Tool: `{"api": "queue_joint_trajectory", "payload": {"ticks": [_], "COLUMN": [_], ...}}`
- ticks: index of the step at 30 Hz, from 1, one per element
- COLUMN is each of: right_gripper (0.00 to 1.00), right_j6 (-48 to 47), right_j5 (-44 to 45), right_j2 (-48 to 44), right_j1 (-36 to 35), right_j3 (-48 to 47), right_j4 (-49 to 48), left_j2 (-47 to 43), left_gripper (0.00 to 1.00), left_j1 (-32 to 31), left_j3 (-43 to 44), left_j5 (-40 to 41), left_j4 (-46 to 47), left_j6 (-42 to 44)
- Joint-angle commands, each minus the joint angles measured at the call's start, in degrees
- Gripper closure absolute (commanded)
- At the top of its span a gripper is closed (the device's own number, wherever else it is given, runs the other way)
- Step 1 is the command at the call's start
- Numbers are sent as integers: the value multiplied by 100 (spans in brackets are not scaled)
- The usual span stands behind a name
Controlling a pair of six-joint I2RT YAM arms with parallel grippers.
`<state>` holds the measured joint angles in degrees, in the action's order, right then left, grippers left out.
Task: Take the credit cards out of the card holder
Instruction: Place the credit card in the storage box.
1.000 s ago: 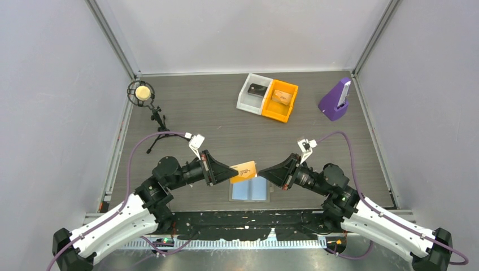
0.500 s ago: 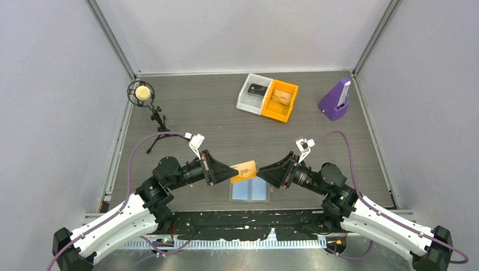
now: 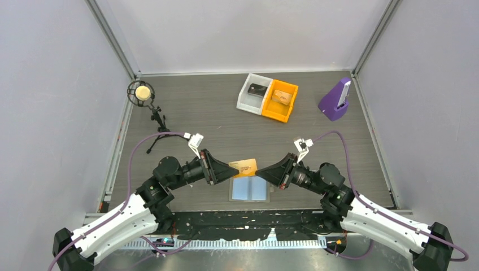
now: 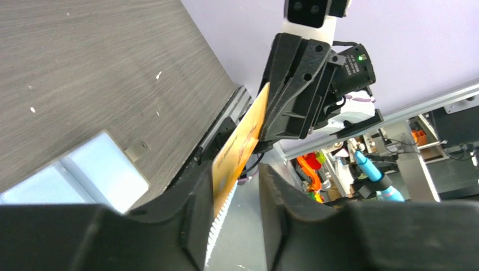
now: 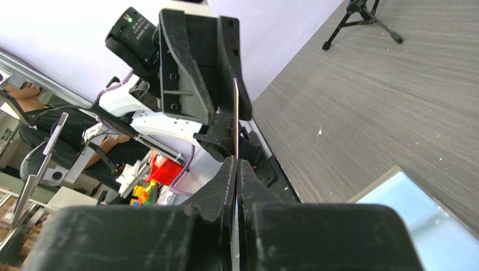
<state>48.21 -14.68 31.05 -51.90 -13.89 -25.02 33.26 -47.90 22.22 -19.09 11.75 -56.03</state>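
Note:
An orange credit card (image 3: 244, 166) hangs in the air between my two grippers, above the card holder (image 3: 249, 189), which lies open on the table with its two light blue panels up. My right gripper (image 3: 261, 169) is shut on the card's right end; in the right wrist view the card's thin edge (image 5: 235, 113) rises from between the closed fingertips (image 5: 237, 164). My left gripper (image 3: 233, 168) is at the card's left end. In the left wrist view the card (image 4: 240, 149) rests against one finger and the other stands clear of it, so that gripper (image 4: 234, 189) is open.
At the back stand a white bin (image 3: 252, 93) with a dark card in it and an orange bin (image 3: 281, 100) with another card. A purple stand (image 3: 334, 100) is at the back right, a microphone on a tripod (image 3: 141, 93) at the back left.
My right gripper has stayed shut on the card's right end. My left gripper's jaws have parted. The card still hangs at about the same height.

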Motion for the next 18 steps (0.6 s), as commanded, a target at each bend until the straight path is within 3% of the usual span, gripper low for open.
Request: {"api": "queue_joint_trajectory", "payload": {"ticks": [1, 7, 12, 18], "right_gripper": [95, 95, 95, 95], "right_j6": [-183, -606, -1260, -1683], "right_j5": [258, 589, 879, 698], "right_j2": [-211, -107, 399, 1560], "right_j1": [26, 178, 656, 1784], "right_j3": [-182, -757, -1533, -2384], "right_j4": [-75, 615, 1545, 1830], "left_j2": [-65, -367, -310, -127], "left_gripper": [51, 3, 0, 0], "left_j1": [8, 17, 22, 26], "left_j3": [208, 635, 1275, 1788], "left_j5": [110, 590, 924, 1351], "left_j4": [-376, -1698, -2953, -4069], "left_j6": [314, 908, 1636, 2520]}}
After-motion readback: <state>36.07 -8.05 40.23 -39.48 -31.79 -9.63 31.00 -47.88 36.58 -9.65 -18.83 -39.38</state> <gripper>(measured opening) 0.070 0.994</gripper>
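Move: The right hand already pinches the card's right-hand end. From it the storage box's orange compartment lies about 37 cm ahead, 10 cm to the right and 20 cm below. The white compartment stands roughly 40 cm ahead and 1 cm left, just as low, while the card holder lies nearly beneath, about 1 cm ahead and 4 cm left. From the left hand the orange compartment is some 38 cm ahead, 18 cm right and 20 cm below. The card comes free of the left fingers as they spread wide. That hand backs off some 4 cm to the left, dipping and then recovering its height, its fingertips tilting down. The right hand keeps its pinch and, gathering speed, carries the card about 10 cm forward towards the storage box, rising and edging right, while turning some 20 degrees clockwise. ##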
